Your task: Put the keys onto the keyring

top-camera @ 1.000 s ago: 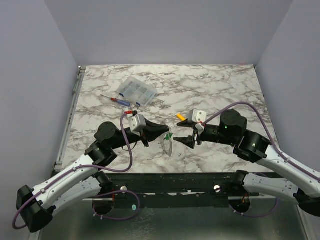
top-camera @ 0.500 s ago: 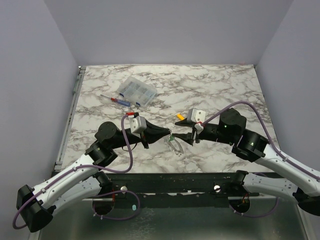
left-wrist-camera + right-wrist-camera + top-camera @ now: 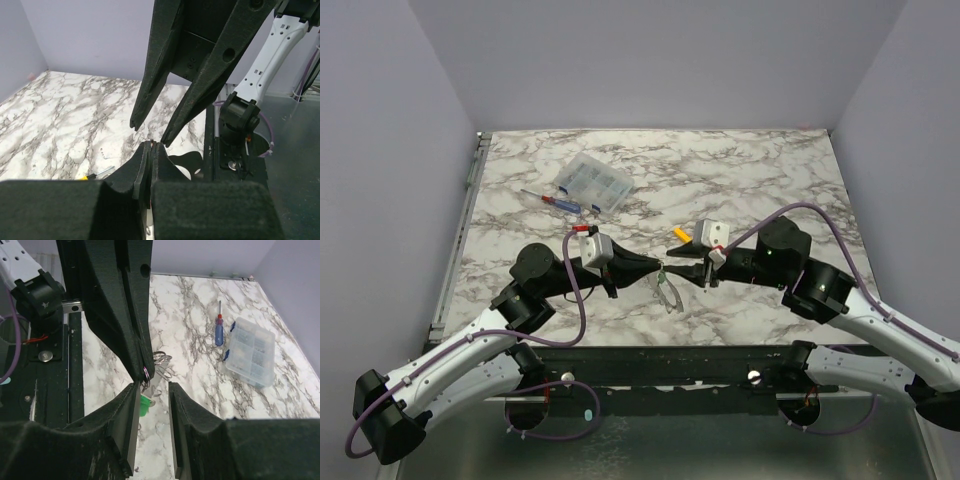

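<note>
My left gripper (image 3: 657, 270) is shut on the keyring (image 3: 146, 373), a thin wire ring pinched at its fingertips; it is a sliver in the left wrist view (image 3: 151, 143). A silver key with a green head (image 3: 144, 405) and several small rings (image 3: 163, 360) hang from it above the table. In the top view the bunch (image 3: 667, 293) dangles between both grippers. My right gripper (image 3: 693, 272) is open, its tips facing the left one. In the right wrist view (image 3: 153, 391) its left finger sits beside the green head, and nothing is gripped.
A clear compartment box (image 3: 596, 181) and a red-and-blue screwdriver (image 3: 552, 199) lie at the back left. A yellow stick with a black tip (image 3: 682, 234) lies just behind the right gripper. The table's front edge and black rail (image 3: 700, 352) run below the grippers.
The right gripper has barely moved, still close to the left gripper's tips. The hanging key bunch has swung a little to the right. The left gripper stays shut.
</note>
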Available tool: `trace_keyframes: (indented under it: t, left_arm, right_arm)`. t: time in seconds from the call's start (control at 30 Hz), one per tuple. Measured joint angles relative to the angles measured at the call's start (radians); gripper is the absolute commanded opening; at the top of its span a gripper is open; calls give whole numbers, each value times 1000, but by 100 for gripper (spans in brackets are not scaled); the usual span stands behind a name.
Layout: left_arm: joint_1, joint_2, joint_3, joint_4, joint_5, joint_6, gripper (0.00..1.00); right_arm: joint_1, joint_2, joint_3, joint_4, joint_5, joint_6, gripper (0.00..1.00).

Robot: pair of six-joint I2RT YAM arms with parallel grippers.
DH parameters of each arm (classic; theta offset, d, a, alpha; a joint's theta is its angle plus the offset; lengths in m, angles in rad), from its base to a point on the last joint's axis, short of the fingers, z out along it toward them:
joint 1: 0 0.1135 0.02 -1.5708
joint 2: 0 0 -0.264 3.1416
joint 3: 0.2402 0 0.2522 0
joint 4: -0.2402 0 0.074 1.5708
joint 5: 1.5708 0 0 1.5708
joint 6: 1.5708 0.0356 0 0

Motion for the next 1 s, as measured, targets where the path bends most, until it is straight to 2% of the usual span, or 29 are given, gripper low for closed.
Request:
trace_keyframes:
  t: [0.17,0.5,0.67,0.73,0.83,1.0]
  left_arm:
    - [0,0,0,0,0,0,0]
    - [0,0,0,0,1,0,0]
    - [2,0,0,-1,0,0,0]
    - [3,0,0,-1,0,0,0]
    - [8,0,0,-1,0,2,0]
    - [13,-3,0,-2,0,7,0]
  right_arm:
    - [0,3,0,0,-29,8,37]
    - [0,23,-11,13,-41,17,26]
    - [0,33,-11,19,-42,16,24]
    - [0,35,-11,21,-42,16,19]
    - [0,39,-11,23,-41,14,4]
    - [0,42,-11,23,-41,13,1]
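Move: The left hand already holds the keyring shut in its fingertips, the ring's exposed edge about 1 cm to its right and 1 cm below the hand point. From the right hand that edge is about 2 cm to the left, 1 cm back and 1 cm below. The green key hangs about 4 cm below the right hand, 2 cm left and 1 cm back; the silver keys hang roughly 7 cm below, 1 cm left and 1 cm back. Keep the left gripper still and shut on the keyring. Ease the partly open right gripper a touch back, then down and left by about 1.5 cm, up to the left fingertips, while closing its fingers until they are shut, pinching the bit of ring that sticks out there. ##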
